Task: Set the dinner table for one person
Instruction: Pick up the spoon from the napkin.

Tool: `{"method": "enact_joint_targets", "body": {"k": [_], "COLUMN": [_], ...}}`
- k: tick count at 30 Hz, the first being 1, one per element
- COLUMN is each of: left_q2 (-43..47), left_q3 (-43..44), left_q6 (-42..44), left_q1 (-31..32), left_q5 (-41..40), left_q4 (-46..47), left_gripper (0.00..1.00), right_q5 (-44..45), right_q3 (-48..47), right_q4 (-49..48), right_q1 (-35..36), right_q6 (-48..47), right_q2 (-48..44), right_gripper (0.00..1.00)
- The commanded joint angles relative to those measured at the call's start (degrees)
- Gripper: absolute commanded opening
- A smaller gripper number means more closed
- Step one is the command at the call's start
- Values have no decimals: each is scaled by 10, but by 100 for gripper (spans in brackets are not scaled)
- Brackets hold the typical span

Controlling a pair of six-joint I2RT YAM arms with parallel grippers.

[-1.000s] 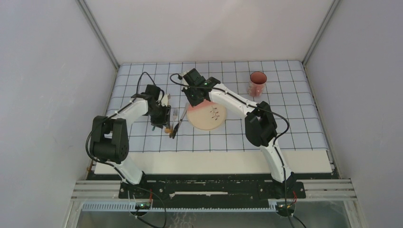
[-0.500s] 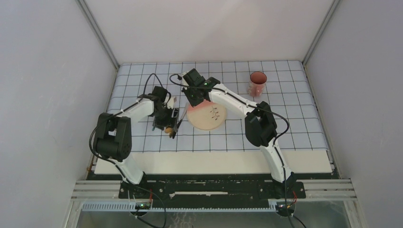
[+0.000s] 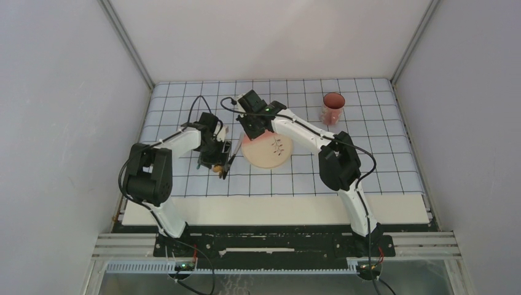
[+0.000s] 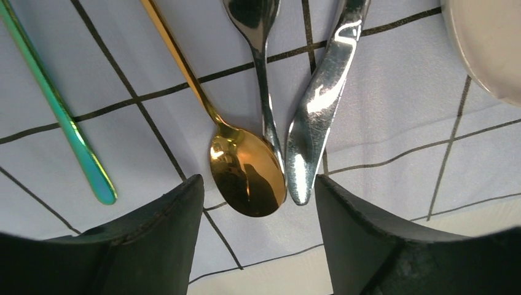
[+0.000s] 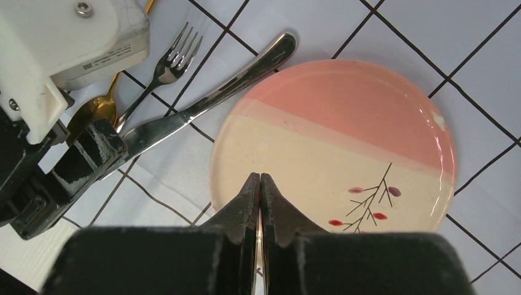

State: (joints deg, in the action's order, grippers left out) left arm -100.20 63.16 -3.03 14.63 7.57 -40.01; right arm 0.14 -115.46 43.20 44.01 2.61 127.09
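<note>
The dinner table (image 3: 276, 210) shows as a cream strip in front of a pale-blue gridded cloth (image 3: 375, 157). A pink-and-cream plate (image 3: 274, 153) (image 5: 344, 141) lies on the cloth. Left of it lie a gold spoon (image 4: 246, 175), a silver fork (image 5: 175, 58) (image 4: 263, 92) and a silver knife (image 4: 316, 104) (image 5: 215, 98). My left gripper (image 3: 216, 163) (image 4: 255, 187) hovers open over the spoon's bowl and the knife's tip, holding nothing. My right gripper (image 3: 254, 131) (image 5: 259, 179) is shut and empty above the plate's edge.
A pink cup (image 3: 332, 108) stands at the back right of the cloth. A teal-green handle (image 4: 61, 117) lies left of the gold spoon. Grey walls close in both sides and the back.
My left gripper has opened wider and shifted right, over the cutlery beside the plate. The right arm has barely moved.
</note>
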Motion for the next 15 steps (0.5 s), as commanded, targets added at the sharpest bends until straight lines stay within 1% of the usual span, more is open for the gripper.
{"method": "enact_joint_targets", "body": {"k": [1,5,10,12,15], "left_q2": [-2,-8,-14,-18,-18], "left_q3": [29,35,42,44,42], "left_q6": [5,3,0,-1,0], "left_q1": [3,2,3,3,2], "left_q5": [-29,-35,-26,-23,-16], "left_q4": [19,21,21,20,21], "left_gripper": [70,66,57,52,50], "right_q5": [1,1,1,1,1], "right_q3": [2,4,11,12,12], "right_q4": [-21,-21,-25,-25,-26], "right_q1": [1,2,1,0,0], "right_q6": [-7,-8,-9,-9,-9], "right_q2": [-48,-49,-52,-53,-53], "right_gripper": [7,7,6,6,5]}}
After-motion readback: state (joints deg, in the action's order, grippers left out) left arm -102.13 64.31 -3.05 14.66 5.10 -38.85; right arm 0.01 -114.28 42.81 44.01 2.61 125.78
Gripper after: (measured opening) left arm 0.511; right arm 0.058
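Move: Right beneath the left hand's open fingers, about 2 cm down, lies the gold spoon's bowl, its handle running ahead and a little left. The fork's middle is some 5 cm ahead and 1 cm right of the hand, the knife's middle about 6 cm ahead and 5 cm right; the green utensil's near end lies 7 cm left and 1 cm back. From the right hand, the bowl is roughly 12 cm back, 15 cm left and 10 cm below. Easing forward about 1 cm towards the neck end of the spoon's bowl, and slightly left and down by half a centimetre each, the left hand brings its fingers in from nearly three-quarters open to about half, one on either side of the bowl. The fingers stay pointed down; whether they already touch the spoon can't be told. ##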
